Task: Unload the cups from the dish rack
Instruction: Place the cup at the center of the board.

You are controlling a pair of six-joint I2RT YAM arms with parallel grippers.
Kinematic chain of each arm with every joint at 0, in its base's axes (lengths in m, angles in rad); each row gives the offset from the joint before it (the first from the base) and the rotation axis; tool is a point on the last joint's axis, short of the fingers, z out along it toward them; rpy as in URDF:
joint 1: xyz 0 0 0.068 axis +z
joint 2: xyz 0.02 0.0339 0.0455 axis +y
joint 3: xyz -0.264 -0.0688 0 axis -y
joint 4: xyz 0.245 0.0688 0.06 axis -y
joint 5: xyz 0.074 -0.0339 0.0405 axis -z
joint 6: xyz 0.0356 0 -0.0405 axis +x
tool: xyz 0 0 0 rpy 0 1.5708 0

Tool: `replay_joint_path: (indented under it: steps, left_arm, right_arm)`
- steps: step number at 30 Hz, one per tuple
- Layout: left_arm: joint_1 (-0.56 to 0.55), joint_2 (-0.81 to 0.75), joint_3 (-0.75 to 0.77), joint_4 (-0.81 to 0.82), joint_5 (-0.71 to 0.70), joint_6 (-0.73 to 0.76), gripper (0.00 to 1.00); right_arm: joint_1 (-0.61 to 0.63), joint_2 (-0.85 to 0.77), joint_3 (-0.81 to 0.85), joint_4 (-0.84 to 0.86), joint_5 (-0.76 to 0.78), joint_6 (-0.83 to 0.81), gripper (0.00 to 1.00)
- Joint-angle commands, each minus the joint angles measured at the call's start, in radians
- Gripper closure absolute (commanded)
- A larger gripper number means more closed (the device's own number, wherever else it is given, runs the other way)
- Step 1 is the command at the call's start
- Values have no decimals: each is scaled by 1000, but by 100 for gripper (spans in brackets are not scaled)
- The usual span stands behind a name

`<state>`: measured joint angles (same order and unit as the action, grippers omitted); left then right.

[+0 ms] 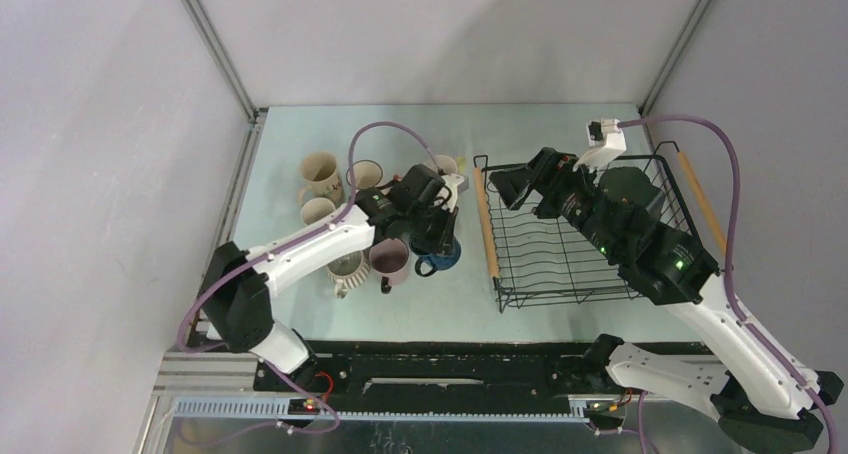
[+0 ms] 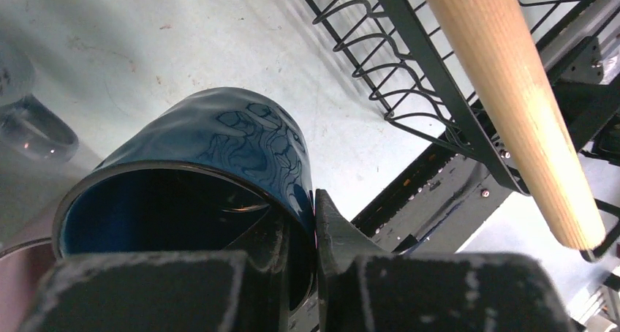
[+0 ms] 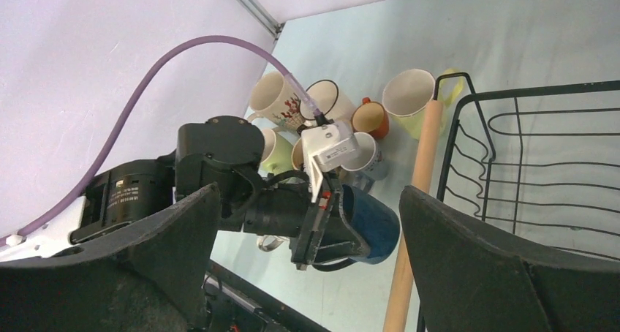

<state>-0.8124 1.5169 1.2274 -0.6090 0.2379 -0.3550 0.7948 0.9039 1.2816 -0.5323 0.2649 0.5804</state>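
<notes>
My left gripper [image 2: 311,204] is shut on the rim of a dark blue cup [image 2: 219,149], one finger inside and one outside. The cup hangs tilted just left of the dish rack [image 1: 580,239], beside a mauve cup [image 1: 389,259]. In the right wrist view the blue cup [image 3: 373,226] shows low over the table. Several other cups stand grouped on the table: cream [image 1: 322,174], pale yellow [image 3: 409,91], orange-red [image 3: 371,118], ribbed [image 1: 347,271]. My right gripper [image 1: 510,189] is open over the rack's left end, holding nothing. A dark rounded shape [image 1: 625,186] over the rack is part of the right arm.
The rack's left wooden rod handle [image 1: 486,224] lies between the cups and the wire basket, and shows close by in the left wrist view as a pale rod [image 2: 504,91]. A second rod [image 1: 703,204] runs along the rack's right side. Grey walls enclose the table.
</notes>
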Motion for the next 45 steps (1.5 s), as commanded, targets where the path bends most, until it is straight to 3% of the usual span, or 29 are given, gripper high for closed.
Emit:
replay_joint_path:
  steps: [1, 34, 45]
  left_arm:
    - [-33, 31, 123, 33, -69, 41, 100]
    - [-88, 236, 89, 38, -235, 11, 100]
    - [-92, 144, 15, 122, -278, -15, 100]
  right_arm:
    - [9, -16, -1, 2, 35, -10, 2]
    - [9, 3, -15, 7, 28, -3, 2]
    - [10, 4, -23, 11, 24, -1, 2]
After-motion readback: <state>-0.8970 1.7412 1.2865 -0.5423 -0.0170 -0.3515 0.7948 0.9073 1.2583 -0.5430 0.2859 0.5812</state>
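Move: Almost under the left hand, which holds the blue cup by its wall, lies the free spot of board it is taken to: about 2 cm ahead, 2 cm to the right and 13 cm down. The mauve mug stands roughly 10 cm to the hand's left and 2 cm back; the grey-blue mug is 6 cm left and 8 cm ahead. The rack's wooden handle runs some 9 cm to the right, 4 cm ahead. From the right hand the spot is around 11 cm left, 1 cm ahead and 37 cm below. Lowering the blue cup about 6 cm into the gap between the mauve mug and the rack's wooden handle, the left hand first edges forward and right as it sinks, then drops nearly straight, and finishes by easing forward almost level. The wrist tips some 10 to 15 degrees so the fingers point more steeply down; they keep their pinch on the cup wall. ##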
